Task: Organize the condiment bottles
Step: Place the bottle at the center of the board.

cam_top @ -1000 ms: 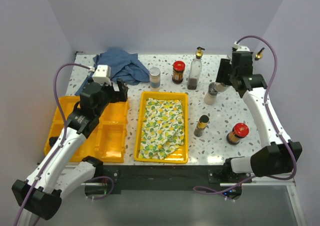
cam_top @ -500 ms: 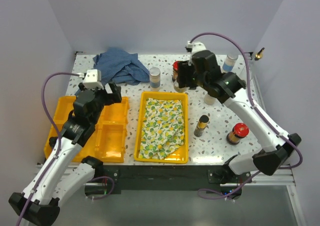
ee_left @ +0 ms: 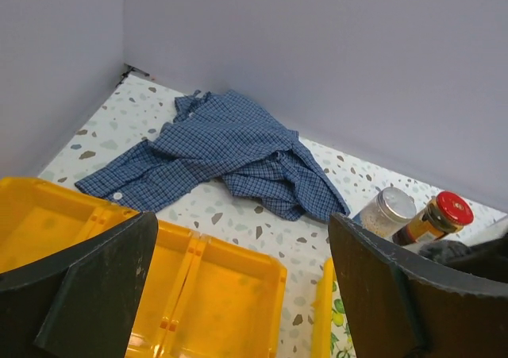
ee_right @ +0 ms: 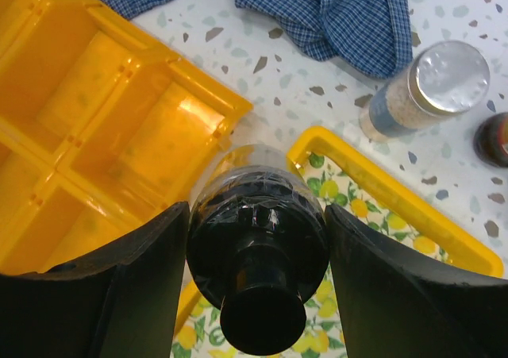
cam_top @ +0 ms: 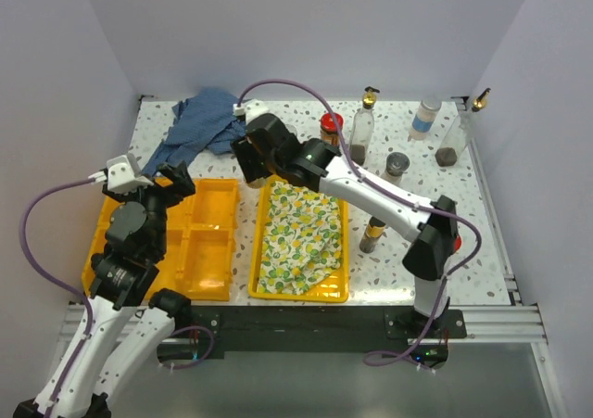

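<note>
My right gripper (ee_right: 258, 282) is shut on a clear bottle with a black top (ee_right: 258, 255), hanging over the gap between the two yellow trays; from above, the right gripper (cam_top: 252, 158) hides the bottle. The left gripper (ee_left: 246, 294) is open and empty over the compartment tray (ee_left: 222, 286), seen from above as the left gripper (cam_top: 171, 182). On the table stand a silver-capped shaker (ee_right: 432, 88), a red-lidded jar (cam_top: 331, 131), a gold-pourer bottle (cam_top: 362, 126), a grey-capped shaker (cam_top: 397, 166), a blue-labelled white bottle (cam_top: 424, 119), a corner bottle (cam_top: 454, 145) and a dark bottle (cam_top: 373, 233).
A yellow compartment tray (cam_top: 208, 251) sits at the left. Beside it a yellow tray (cam_top: 345, 251) holds the lemon-print cloth (cam_top: 296, 237). A crumpled blue checked shirt (cam_top: 199, 121) lies at the back left. The right arm (cam_top: 371, 191) stretches across the table's middle.
The right arm swung from the back right across to the left, carrying the bottle above the trays. The left arm drew back toward the near left, still open.
</note>
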You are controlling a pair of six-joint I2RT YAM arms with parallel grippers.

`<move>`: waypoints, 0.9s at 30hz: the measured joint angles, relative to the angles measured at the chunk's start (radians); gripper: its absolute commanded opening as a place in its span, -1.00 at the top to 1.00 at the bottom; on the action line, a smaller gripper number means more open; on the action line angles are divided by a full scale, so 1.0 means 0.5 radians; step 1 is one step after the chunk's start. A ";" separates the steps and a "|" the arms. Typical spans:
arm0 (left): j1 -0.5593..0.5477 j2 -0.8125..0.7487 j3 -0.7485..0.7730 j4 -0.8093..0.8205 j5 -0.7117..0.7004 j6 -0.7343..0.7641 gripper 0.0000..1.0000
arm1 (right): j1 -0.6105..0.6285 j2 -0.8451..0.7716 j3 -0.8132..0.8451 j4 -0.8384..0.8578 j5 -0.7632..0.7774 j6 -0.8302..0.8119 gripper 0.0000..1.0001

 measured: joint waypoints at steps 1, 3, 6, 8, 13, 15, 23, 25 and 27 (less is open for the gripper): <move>0.000 -0.034 -0.013 -0.001 -0.021 -0.003 -0.87 | -0.001 0.065 0.053 0.031 0.005 -0.013 0.28; 0.000 -0.090 -0.040 0.018 -0.058 -0.014 -0.87 | -0.005 0.215 0.183 0.097 0.021 -0.048 0.28; 0.000 -0.140 -0.065 0.034 -0.098 -0.016 -0.87 | -0.009 0.404 0.343 0.191 0.067 -0.123 0.27; 0.000 -0.149 -0.071 0.035 -0.106 -0.015 -0.87 | -0.013 0.496 0.408 0.248 0.107 -0.182 0.26; 0.000 -0.149 -0.071 0.046 -0.105 -0.015 -0.87 | -0.014 0.704 0.564 0.359 0.195 -0.331 0.21; 0.000 -0.149 -0.071 0.046 -0.105 -0.015 -0.87 | -0.014 0.806 0.671 0.381 0.225 -0.378 0.20; 0.000 -0.154 -0.071 0.068 -0.105 -0.014 -0.86 | -0.021 1.057 0.816 0.436 0.319 -0.463 0.16; 0.000 -0.156 -0.071 0.075 -0.104 -0.014 -0.86 | -0.033 1.092 0.819 0.437 0.324 -0.470 0.15; 0.000 -0.156 -0.071 0.075 -0.104 -0.014 -0.86 | -0.056 1.119 0.828 0.431 0.311 -0.464 0.14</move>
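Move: The right hand already holds the black-capped bottle. Its spot on the bare board lies about 12 cm ahead, 6 cm left and 18 cm below. From that hand, the white-lidded jar stands some 14 cm ahead and 6 cm right, the blue cloth's middle 22 cm ahead and 13 cm left, and the lemon-cloth tray's middle 6 cm back and 9 cm right. From the left hand the spot is roughly 18 cm ahead, 12 cm right and 24 cm down. Still gripping the black-capped bottle with an unchanged opening, the right hand carries it about 11 cm forward and 8 cm left, sinking some 10 cm towards the bare spot short of the blue cloth. Forward and left come first; the last third is mostly down. The fingers tip up by some 10 degrees on the way. ##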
